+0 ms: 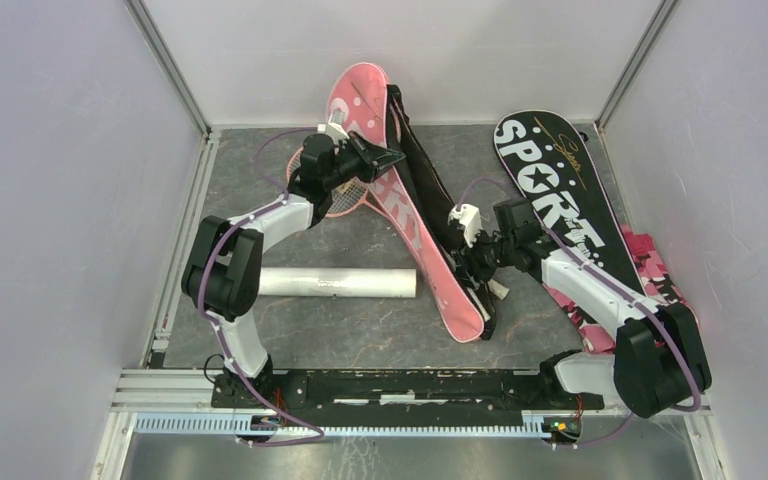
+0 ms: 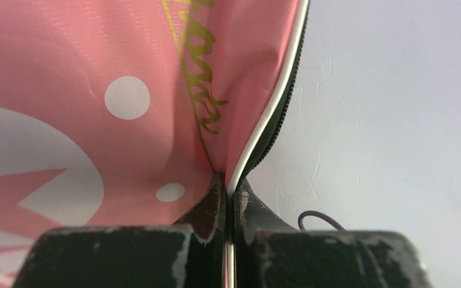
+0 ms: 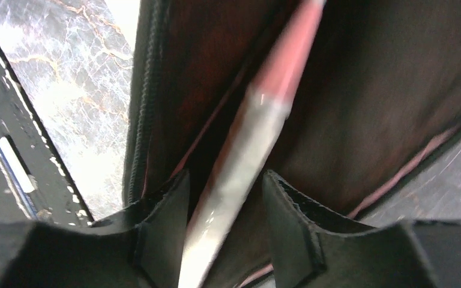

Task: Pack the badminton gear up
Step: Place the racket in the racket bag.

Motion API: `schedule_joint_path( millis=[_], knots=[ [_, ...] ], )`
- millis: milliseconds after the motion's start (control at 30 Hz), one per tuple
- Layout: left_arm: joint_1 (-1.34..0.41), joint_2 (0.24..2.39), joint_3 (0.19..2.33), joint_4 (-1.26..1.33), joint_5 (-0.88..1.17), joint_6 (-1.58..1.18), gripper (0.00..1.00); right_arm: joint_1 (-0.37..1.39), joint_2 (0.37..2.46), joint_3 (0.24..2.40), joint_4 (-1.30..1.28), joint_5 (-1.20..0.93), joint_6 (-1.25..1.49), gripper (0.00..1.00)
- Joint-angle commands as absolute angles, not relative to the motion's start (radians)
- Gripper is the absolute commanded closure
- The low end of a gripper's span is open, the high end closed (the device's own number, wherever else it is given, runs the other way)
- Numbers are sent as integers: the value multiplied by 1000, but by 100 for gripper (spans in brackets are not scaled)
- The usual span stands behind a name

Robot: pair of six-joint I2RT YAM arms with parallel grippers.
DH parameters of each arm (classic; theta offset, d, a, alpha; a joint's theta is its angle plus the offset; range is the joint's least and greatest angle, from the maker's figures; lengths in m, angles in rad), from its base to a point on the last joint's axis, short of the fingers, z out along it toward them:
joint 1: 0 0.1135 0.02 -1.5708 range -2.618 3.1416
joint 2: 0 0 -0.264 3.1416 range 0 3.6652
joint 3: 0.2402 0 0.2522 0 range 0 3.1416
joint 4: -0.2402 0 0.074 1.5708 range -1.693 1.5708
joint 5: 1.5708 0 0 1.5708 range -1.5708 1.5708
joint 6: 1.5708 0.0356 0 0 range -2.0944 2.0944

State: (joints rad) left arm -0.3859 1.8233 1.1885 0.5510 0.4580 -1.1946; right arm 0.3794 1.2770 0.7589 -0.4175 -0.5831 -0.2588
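A pink racket cover [image 1: 415,230] lies diagonally across the middle of the floor, its black zip edge [image 1: 425,180] opened upward. My left gripper [image 1: 385,160] is shut on the cover's white-piped rim [image 2: 264,120] near its wide end. A racket head [image 1: 345,200] shows just below that gripper. My right gripper [image 1: 475,262] is at the cover's narrow end. In the right wrist view its fingers [image 3: 168,204] stand apart around a white and pink racket handle [image 3: 246,156] that runs into the dark inside of the cover. A long white tube [image 1: 338,283] lies left of the cover.
A black cover printed "SPORT" [image 1: 550,180] lies at the right on a pink camouflage cloth [image 1: 660,270]. White walls close in the back and both sides. The arms' base rail [image 1: 390,385] runs along the near edge.
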Motion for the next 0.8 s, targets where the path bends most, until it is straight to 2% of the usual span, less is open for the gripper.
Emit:
schedule_joint_path(
  millis=[0, 67, 167, 500, 767],
  knots=[
    [-401, 1823, 1228, 601, 571, -1264, 98, 396, 1299, 832, -367, -668, -369, 40],
    [-400, 1824, 1232, 602, 575, -1254, 98, 396, 1302, 838, -388, -663, -386, 33],
    [-398, 1821, 1233, 602, 579, -1241, 98, 396, 1284, 847, -401, -636, -398, 28],
    [-378, 1801, 1244, 609, 600, -1203, 98, 395, 1174, 1007, -516, -486, -459, 22],
    [-364, 1761, 1304, 553, 668, -1115, 98, 394, 1087, 1108, -515, -268, -411, 19]
  ],
)
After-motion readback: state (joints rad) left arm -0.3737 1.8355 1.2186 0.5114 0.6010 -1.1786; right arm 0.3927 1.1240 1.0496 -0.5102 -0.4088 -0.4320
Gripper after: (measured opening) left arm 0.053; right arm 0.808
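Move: The racket's white grip is right between my right fingers, inside the pink bag. The bag's rounded near end is about 13 cm back from that hand; the other racket's handle pokes out about 3 cm back and 7 cm to its right, some 4 cm lower. The tube's middle is about 27 cm to its left and 2 cm back. My left hand still pinches the bag's edge; from it the grip lies roughly 22 cm back, 14 cm right and 18 cm below. I spread my right fingers wide to let go of the racket grip inside the pink bag, easing a little forward and left, then lift them clear, faster and faster, to about 14 cm up and 5 cm forward, tipping the fingers up some 30 degrees. My left hand keeps its pinch on the bag's edge, drawing it back 1 to 2 cm and turning slightly clockwise. ##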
